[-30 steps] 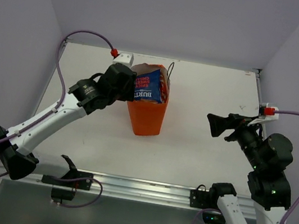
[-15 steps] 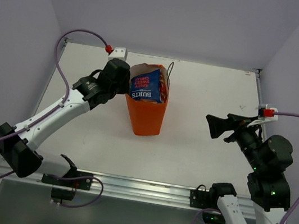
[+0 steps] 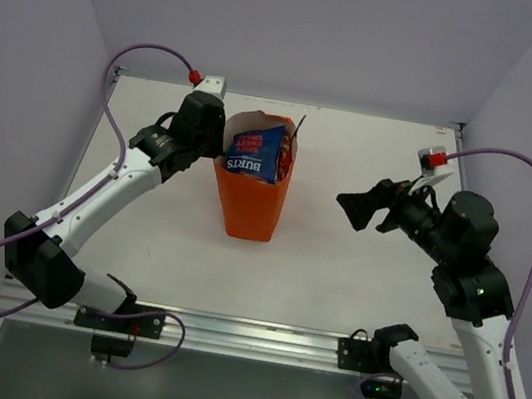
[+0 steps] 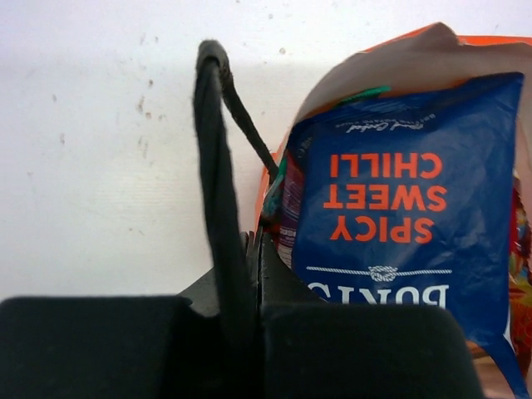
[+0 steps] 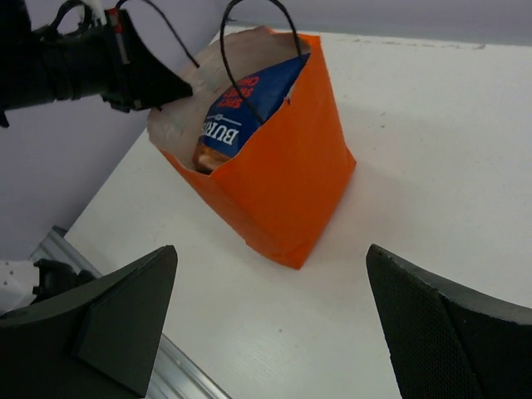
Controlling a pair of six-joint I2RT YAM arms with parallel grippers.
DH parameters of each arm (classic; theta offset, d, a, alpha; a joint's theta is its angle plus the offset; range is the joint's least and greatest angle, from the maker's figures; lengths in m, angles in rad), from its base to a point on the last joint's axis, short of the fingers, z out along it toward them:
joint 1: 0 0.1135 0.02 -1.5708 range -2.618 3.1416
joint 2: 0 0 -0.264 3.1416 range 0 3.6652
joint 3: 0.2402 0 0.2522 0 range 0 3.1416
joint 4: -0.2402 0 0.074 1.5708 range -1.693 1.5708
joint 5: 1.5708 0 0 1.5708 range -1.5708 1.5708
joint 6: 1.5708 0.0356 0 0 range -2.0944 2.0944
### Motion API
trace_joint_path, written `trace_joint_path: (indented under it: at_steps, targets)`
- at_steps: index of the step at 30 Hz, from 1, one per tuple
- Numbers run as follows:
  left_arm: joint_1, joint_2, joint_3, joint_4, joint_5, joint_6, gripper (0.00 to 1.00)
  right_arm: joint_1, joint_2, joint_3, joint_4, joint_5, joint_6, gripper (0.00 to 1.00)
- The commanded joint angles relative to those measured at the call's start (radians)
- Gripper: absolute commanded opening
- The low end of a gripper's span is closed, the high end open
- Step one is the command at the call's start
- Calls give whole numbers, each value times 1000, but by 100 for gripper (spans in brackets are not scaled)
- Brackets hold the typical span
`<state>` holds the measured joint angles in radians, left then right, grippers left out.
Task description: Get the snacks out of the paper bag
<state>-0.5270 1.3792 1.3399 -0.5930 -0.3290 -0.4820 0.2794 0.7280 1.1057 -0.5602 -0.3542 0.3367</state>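
The orange paper bag (image 3: pixel 250 207) stands upright mid-table, its black cord handles (image 4: pixel 214 166) sticking up. A blue-and-red packet (image 3: pixel 258 153) labelled "spicy sweet chilli" (image 4: pixel 399 208) pokes out of its mouth. Edges of purple (image 4: pixel 291 191), teal (image 4: pixel 366 93) and red (image 4: pixel 522 241) snacks show beside it. My left gripper (image 3: pixel 216 141) is shut on the bag's left rim, and one cord handle drapes over its fingers (image 4: pixel 283 287). My right gripper (image 3: pixel 351 208) hovers open to the right of the bag, apart from it, and faces the bag (image 5: pixel 291 183).
White tabletop (image 3: pixel 373 166) enclosed by pale walls at the back and sides. A metal rail (image 3: pixel 244 336) runs along the near edge between the arm bases. Purple cables (image 3: pixel 514 168) arch over both arms.
My left gripper closed on the bag's left rim, and the bag shifted slightly left. My right arm swung left, closer to the bag, still open.
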Motion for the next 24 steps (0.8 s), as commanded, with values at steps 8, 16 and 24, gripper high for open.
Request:
trace_joint_path:
  at_steps: [8, 16, 24]
  targets:
    - [50, -3, 173, 286, 50, 551, 0, 415, 356, 347, 39, 173, -146, 99]
    - [51, -29, 165, 317, 87, 654, 0, 504, 677, 709, -47, 250, -93, 99]
    - [48, -89, 139, 334, 111, 652, 0, 506, 794, 654, 60, 248, 223, 98]
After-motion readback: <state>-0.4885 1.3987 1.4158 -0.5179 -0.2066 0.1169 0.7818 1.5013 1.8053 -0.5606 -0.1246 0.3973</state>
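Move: Up beyond the right hand, the blue crisp packet lies about 14 cm ahead, 19 cm to its left and 13 cm lower, in the mouth of the orange paper bag. The right-hand handle loop stands some 15 cm ahead, 13 cm left and 6 cm below that same hand. From the left hand, already shut on the bag's left rim, the packet is level ahead, 7 cm to the right and 3 cm below; the bag's middle is 8 cm right and 12 cm below. Sweeping left about 20 cm and some 7 cm forward, the right hand comes in towards the blue packet with fingers kept wide open, rising over 7 cm before starting to sink, and swings roughly 15–20 degrees counter-clockwise. The left hand keeps its pinch on the rim, lifting it a few centimetres up and forward while rolling its left side up and turning clockwise, both about 20 degrees. ##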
